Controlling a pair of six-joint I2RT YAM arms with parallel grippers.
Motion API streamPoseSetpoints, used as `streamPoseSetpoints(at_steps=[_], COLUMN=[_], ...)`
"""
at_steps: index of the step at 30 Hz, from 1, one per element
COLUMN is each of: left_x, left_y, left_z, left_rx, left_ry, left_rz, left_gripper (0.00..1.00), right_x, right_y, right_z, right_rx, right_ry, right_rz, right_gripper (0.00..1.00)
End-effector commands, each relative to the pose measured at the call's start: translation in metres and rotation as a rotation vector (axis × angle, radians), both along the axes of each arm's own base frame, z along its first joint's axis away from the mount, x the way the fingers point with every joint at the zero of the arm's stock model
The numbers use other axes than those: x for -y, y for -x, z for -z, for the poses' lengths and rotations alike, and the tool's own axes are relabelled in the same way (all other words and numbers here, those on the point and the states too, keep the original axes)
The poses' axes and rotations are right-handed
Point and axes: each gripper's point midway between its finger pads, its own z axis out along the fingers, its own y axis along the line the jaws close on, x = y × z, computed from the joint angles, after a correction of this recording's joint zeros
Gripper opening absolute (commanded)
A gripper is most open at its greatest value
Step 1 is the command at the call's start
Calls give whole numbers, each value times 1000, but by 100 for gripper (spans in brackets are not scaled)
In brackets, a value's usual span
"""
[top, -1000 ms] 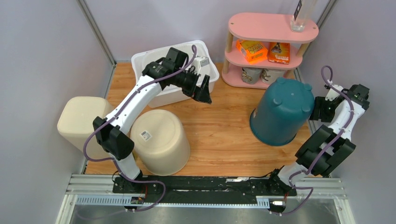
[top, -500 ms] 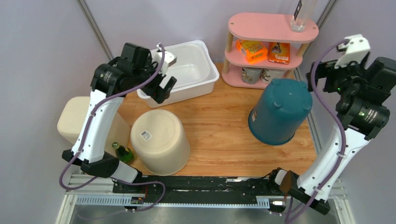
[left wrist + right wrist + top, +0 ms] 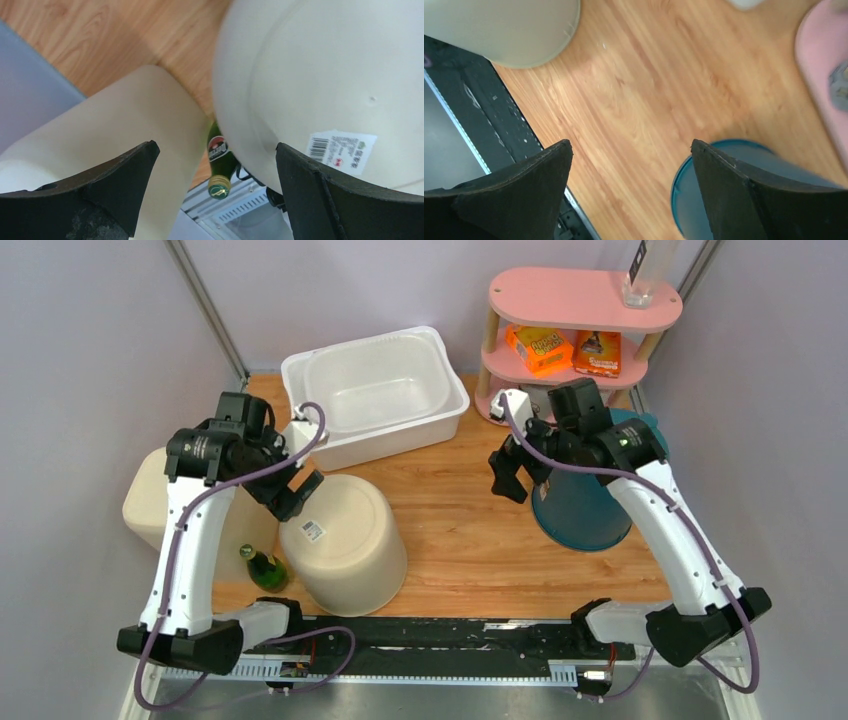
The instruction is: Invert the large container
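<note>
The large container, a white rectangular tub (image 3: pixel 384 390), stands upright with its opening up at the back of the table. Neither gripper touches it. My left gripper (image 3: pixel 300 495) hangs open in front of it, above the gap between a cream bucket (image 3: pixel 343 543) and a cream bin (image 3: pixel 172 502). In the left wrist view, the open left gripper (image 3: pixel 215 145) frames a green bottle (image 3: pixel 219 165). My right gripper (image 3: pixel 508 476) is open above bare wood, just left of the teal bucket (image 3: pixel 585 508). The right gripper (image 3: pixel 631 141) holds nothing.
The cream bucket (image 3: pixel 325 75) and the teal bucket (image 3: pixel 704 200) both stand bottom up. A green bottle (image 3: pixel 262 567) stands between the cream bin (image 3: pixel 115 135) and the cream bucket. A pink shelf (image 3: pixel 580 300) with boxes and cups fills the back right corner.
My left arm pulled back from the tub to the near left, over the cream bucket's edge. My right arm swung from the right wall to the left side of the teal bucket.
</note>
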Motion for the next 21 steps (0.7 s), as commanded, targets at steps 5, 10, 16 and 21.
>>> streamPoseSetpoints(at_steps=[5,10,16,21], left_x=[46,78,151,222], left_y=[46,45,21,7], left_z=[26,51,39,26], left_rx=[-13,-178,-100,-61], left_ry=[169,218,311,380], left_rz=[408,460,580,675], left_gripper=[100,100,100,100], right_x=[74,165,209,185], right_y=[8,-15,-41,-53], right_z=[74,89,61,18], right_rx=[-60,-74,-7,75], right_ry=[332,473,455,280], right_rz=[232,557,695,691], right_gripper=[94,92,91,92])
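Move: The left hand's open fingers are over the far-left edge of the overturned cream container; its middle lies about 11 cm to the right, 5 back and 14 below. The green bottle stands some 8 cm back and 4 left of that hand, the white tub roughly 28 ahead and 17 right. For the right hand, the overturned teal container is about 17 cm right, 8 ahead and 16 below; the pink shelf is around 30 ahead and 12 right. Back about 4 cm and slightly down, then some 17 cm to the right, the open left hand sets its fingertips on the cream container's upturned bottom and pushes the container right, turning about 35 degrees clockwise. The right hand first sinks about 10 cm, then sweeps some 20 cm right against the near-left side of the teal container, turning clockwise too and rising a little at the end, fingers still open. ##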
